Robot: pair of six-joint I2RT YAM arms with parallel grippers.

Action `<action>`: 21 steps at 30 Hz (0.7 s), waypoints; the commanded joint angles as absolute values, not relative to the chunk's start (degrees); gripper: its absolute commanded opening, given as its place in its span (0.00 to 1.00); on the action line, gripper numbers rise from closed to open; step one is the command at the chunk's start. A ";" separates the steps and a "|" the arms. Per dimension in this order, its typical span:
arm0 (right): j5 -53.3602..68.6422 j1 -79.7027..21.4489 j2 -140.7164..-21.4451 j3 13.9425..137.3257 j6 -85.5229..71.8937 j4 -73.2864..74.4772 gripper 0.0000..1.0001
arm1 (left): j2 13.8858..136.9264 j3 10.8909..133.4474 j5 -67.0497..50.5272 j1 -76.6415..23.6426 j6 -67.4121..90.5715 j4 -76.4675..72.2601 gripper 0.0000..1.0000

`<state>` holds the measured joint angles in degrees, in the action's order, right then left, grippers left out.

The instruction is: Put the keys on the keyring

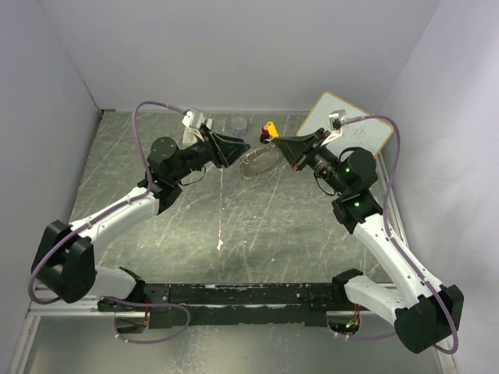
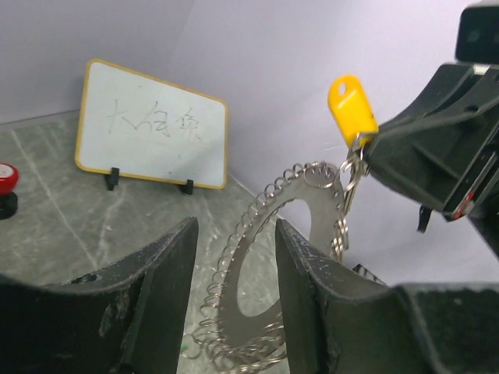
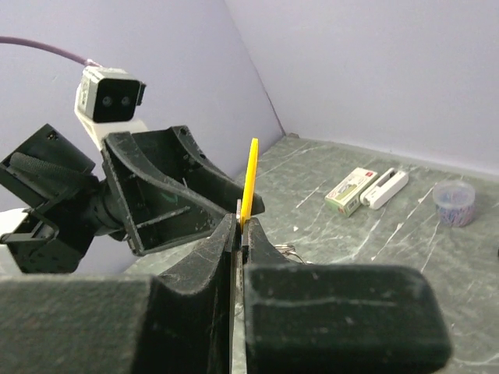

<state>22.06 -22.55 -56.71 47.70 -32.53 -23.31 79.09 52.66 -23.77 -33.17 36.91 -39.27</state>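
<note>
The keyring [image 2: 234,269], a thin silvery ring fringed with small wire loops, hangs tilted in the air well above the table [image 1: 260,162]. My left gripper [image 2: 235,226] is open, its fingers either side of the ring's near part without pinching it [image 1: 236,148]. My right gripper [image 3: 240,222] is shut on the yellow key [image 3: 249,175], held edge-up above the ring. That yellow key [image 2: 351,105] meets the ring's top edge through its small metal loop. A green speck [image 2: 183,346] shows by the ring's lower edge; I cannot tell whether it is the green key.
A small whiteboard [image 2: 152,125] stands at the back right [image 1: 347,125]. A red-capped black knob [image 2: 6,181] sits near it. A grey cup [image 3: 454,202], a green-white box [image 3: 351,189] and a white box [image 3: 384,188] lie at the back.
</note>
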 commanded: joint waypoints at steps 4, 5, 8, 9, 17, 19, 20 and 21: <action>25.74 -22.32 -58.49 56.06 -25.01 -14.55 0.00 | 76.13 57.96 -24.07 -33.25 24.90 -29.44 0.55; 26.17 -22.32 -58.75 56.80 -24.44 -13.43 0.00 | 76.26 58.84 -24.75 -33.30 23.86 -28.58 0.55; 27.03 -22.32 -59.35 59.82 -22.51 -10.00 0.00 | 76.55 61.03 -26.56 -33.30 20.92 -26.69 0.55; 27.19 -22.32 -59.57 60.34 -21.94 -9.00 0.00 | 76.62 61.85 -27.25 -33.31 19.71 -25.99 0.55; 28.07 -22.30 -60.45 61.69 -20.92 -5.90 0.00 | 79.83 70.27 -33.04 -34.87 12.42 -16.93 0.55; 28.40 -22.31 -60.59 61.61 -20.83 -5.85 0.00 | 80.71 71.66 -34.30 -35.70 11.08 -15.30 0.55; 28.51 -22.34 -60.65 61.56 -20.94 -5.88 0.00 | 81.21 72.74 -34.87 -36.12 10.48 -14.34 0.55; 28.67 -22.33 -60.77 61.60 -20.92 -5.89 0.00 | 81.78 73.60 -35.34 -36.52 9.81 -13.03 0.55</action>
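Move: To the left hand's right, about 8 cm off, some 2 cm ahead and 6 cm higher, is the yellow tag that the right fingers hold by its foot; from the right hand the tag is roughly 2 cm ahead, 1 cm left and 2 cm up. The big looped ring hangs below it, its middle about 4 cm right of the left hand, 2 cm back and 4 cm lower. On the table, the red stamp stands some 26 cm ahead of the left hand, 8 cm right and 30 cm below. Rising about 5 cm from beside the hanging looped ring towards the height of the yellow tag, the empty left hand then eases a couple of centimetres right towards the tag, rolling some 20 degrees clockwise as seen from behind it, its fingers staying half open and clear. The right hand keeps its pinch, bobs up 1.5 cm and back, and tips its fingertips down roughly 10 degrees. ##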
